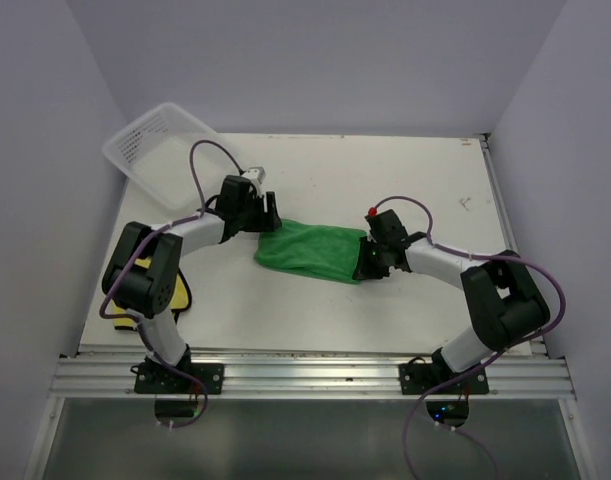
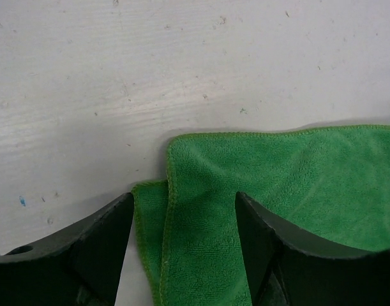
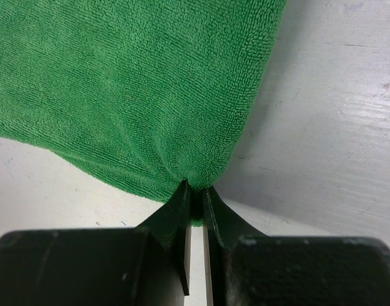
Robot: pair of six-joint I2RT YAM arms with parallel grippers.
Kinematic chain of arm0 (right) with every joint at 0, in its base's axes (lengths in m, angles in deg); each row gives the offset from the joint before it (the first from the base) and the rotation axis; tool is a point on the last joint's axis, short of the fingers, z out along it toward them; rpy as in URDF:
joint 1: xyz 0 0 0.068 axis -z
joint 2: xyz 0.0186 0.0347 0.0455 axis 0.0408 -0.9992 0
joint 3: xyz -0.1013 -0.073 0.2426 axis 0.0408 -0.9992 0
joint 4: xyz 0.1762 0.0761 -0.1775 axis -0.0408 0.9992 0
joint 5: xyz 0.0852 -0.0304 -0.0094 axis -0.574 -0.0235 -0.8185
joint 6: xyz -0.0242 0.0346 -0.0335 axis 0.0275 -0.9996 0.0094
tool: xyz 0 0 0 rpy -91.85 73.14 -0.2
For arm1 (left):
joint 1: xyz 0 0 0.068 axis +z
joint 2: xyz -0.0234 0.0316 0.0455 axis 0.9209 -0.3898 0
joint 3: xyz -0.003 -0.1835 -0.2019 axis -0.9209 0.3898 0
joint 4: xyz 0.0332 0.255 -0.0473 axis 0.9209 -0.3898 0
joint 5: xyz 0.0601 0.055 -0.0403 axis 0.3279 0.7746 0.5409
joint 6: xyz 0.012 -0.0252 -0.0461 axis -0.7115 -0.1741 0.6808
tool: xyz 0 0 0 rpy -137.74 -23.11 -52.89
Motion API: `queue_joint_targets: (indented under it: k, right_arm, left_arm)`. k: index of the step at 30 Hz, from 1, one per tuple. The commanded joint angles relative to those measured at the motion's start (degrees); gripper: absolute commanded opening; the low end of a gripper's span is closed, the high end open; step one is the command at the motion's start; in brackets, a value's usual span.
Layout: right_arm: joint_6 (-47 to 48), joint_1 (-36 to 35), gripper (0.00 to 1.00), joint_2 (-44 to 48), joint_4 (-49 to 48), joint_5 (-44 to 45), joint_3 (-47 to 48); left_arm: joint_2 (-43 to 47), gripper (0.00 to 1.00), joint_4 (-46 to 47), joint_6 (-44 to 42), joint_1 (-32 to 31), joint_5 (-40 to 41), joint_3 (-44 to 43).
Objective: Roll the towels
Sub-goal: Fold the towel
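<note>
The green towel point(image 1: 310, 250) lies folded flat in the middle of the table. My left gripper point(image 1: 270, 222) is at its left end, open. In the left wrist view the folded corner of the green towel point(image 2: 246, 191) lies between the spread fingers of the left gripper point(image 2: 184, 197), which do not pinch it. My right gripper point(image 1: 365, 262) is at the towel's right end. The right wrist view shows the right gripper point(image 3: 195, 186) shut on a bunched edge of the green towel point(image 3: 137, 83). The yellow towel point(image 1: 181, 296) peeks out near the left arm's base, mostly hidden by the arm.
A white mesh basket point(image 1: 160, 145) leans tilted at the table's far left corner against the wall. Walls close in on the left, back and right. The metal rail point(image 1: 315, 375) with both arm bases runs along the near edge.
</note>
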Motion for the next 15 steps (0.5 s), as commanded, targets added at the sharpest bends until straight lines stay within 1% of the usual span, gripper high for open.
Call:
queue_joint_targets:
  k: [1, 5, 6, 7, 11, 15]
  right_arm:
    - [2.8, 0.2, 0.0, -0.4, 7.1, 1.9, -2.1]
    - [2.7, 0.2, 0.0, -0.6, 6.7, 1.8, -2.3]
    - [2.7, 0.3, 0.0, -0.8, 6.7, 1.9, -2.4]
    - [2.8, 0.3, 0.0, -0.9, 6.7, 1.9, -2.4]
    - [2.7, 0.3, 0.0, -1.6, 6.1, 1.9, -2.8]
    - [2.7, 0.3, 0.0, -2.1, 5.7, 1.8, -3.2]
  left_arm:
    - [-2.1, 0.68, 2.6, -0.9, -0.5, -0.4, -3.7]
    - [-3.4, 0.61, 3.2, -0.9, -0.8, -0.2, -3.7]
    - [-3.5, 0.56, 3.4, -1.0, -0.8, -0.3, -3.7]
    - [-3.7, 0.55, 3.5, -1.0, -0.8, -0.3, -3.7]
    - [-3.7, 0.53, 4.0, -1.2, -0.8, -0.1, -3.5]
    - [-3.8, 0.47, 4.1, -1.2, -0.9, -0.1, -3.0]
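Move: The towel's far-left corner is about 2 cm ahead of the left hand and some 4 cm below, with no clear sideways offset. The towel's near-right corner, still held by the right hand, is roughly 18 cm to the left hand's right, 14 cm back and 4 cm lower; the white basket's middle stands about 23 cm left and 17 cm ahead. From the right hand, the far-left corner is some 18 cm left and 15 cm ahead, about 1 cm lower. The left hand eases down about 1.5 cm over the towel's left edge near its far-left corner, then all but stops while its fingers, still tilted forward and to the right, close from roughly two thirds open to half open on either side of that edge, not yet gripping it. The right hand stays put with its fingers shut, keeping its pinch on the near-right corner. ##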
